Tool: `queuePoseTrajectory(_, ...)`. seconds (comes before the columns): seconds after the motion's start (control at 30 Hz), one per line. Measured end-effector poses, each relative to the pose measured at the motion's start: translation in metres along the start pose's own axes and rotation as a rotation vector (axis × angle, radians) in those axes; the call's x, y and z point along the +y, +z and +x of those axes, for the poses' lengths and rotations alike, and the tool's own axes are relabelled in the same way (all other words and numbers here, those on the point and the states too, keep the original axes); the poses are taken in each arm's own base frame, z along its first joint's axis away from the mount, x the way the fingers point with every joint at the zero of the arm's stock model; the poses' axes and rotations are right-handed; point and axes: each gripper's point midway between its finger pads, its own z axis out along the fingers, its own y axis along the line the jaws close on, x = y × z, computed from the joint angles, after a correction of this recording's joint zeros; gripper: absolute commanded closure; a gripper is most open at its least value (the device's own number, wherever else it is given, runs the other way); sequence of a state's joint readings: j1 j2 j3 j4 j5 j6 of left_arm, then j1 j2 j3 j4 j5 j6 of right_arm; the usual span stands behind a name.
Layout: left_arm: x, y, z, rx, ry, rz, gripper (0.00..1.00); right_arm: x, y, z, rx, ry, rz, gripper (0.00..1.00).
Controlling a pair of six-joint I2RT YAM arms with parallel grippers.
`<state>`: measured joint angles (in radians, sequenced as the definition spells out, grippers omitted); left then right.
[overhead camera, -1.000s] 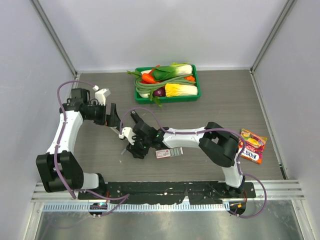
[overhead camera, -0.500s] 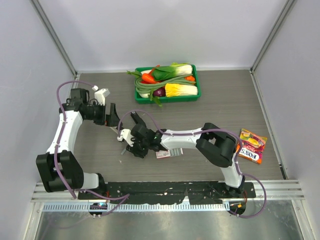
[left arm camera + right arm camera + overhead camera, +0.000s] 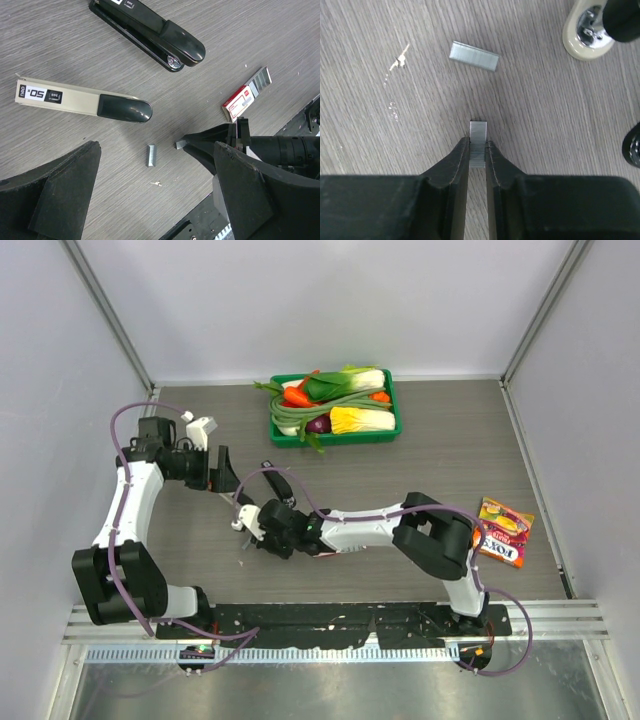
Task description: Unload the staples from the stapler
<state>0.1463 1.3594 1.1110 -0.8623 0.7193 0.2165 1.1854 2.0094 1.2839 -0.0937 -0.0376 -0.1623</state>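
My right gripper (image 3: pixel 478 150) is shut on a short silvery strip of staples (image 3: pixel 478 137), held low over the table; it also shows in the left wrist view (image 3: pixel 181 144) and the top view (image 3: pixel 250 536). A second staple strip (image 3: pixel 474 55) lies loose on the table just ahead of it, also in the left wrist view (image 3: pixel 151 155). A beige stapler with a black end (image 3: pixel 82 100) and a black stapler (image 3: pixel 150 27) lie closed beyond the strips. My left gripper (image 3: pixel 150 200) is open and empty, hovering above the beige stapler.
A red-and-white staple box (image 3: pixel 239 101) with a strip sticking out lies to the right. A green tray of vegetables (image 3: pixel 335 405) stands at the back. A snack packet (image 3: pixel 503 531) lies at the right. The base rail runs along the near edge.
My right gripper has closed on the strip, and its arm now covers the staple box in the top view. The left arm has barely moved.
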Motion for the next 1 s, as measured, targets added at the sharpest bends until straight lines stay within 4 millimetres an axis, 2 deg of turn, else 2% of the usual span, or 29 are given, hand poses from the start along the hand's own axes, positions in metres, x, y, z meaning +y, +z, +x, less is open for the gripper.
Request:
queuePoseTrajectory(0.13,0.0,0.0,0.0,0.0,-0.002,-0.001,0.0,-0.005,-0.008,0.007,0.0,0.054,0.051,0.9)
queuePoseTrajectory(0.23,0.0,0.0,0.0,-0.001,-0.004,-0.001,0.0,-0.012,-0.023,0.02,0.017,0.12,0.118,0.92)
queuePoseTrajectory(0.47,0.0,0.0,-0.001,-0.002,-0.008,-0.002,0.0,-0.032,-0.084,0.029,-0.039,0.36,0.314,0.92)
queuePoseTrajectory(0.6,0.0,0.0,0.0,-0.003,-0.017,-0.001,0.0,-0.042,-0.113,0.043,-0.069,0.508,0.417,0.94)
queuePoseTrajectory(0.83,0.001,0.004,0.005,0.006,-0.035,0.002,0.0,-0.048,-0.136,0.106,0.008,0.686,0.578,0.95)
queuePoseTrajectory(0.9,0.001,0.005,0.007,0.009,-0.039,0.003,0.0,-0.049,-0.138,0.117,0.029,0.706,0.609,0.96)
queuePoseTrajectory(1.0,0.0,0.006,0.009,0.014,-0.04,0.006,0.0,-0.051,-0.141,0.122,0.035,0.724,0.642,0.96)
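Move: With a staple strip already pinched in my right fingers just over the table, the open staple box lies about 17 cm to the right and level with me fore and aft, some 1 cm lower. A loose strip lies about 6 cm left and 1 cm ahead; the black stapler stands some 16 cm ahead and 1 cm left. From my left hand the box is roughly 27 cm right, 10 cm back and 15 cm below. I keep the staple strip pinched in my right fingers and swing it right in a low arc, about 19 cm, rising some 5 cm on the way and sinking back to the starting height over the open tray of the staple box. Meanwhile I turn the wrist about 55 degrees clockwise, so the fingers come to point forward and the strip lies across the box. ##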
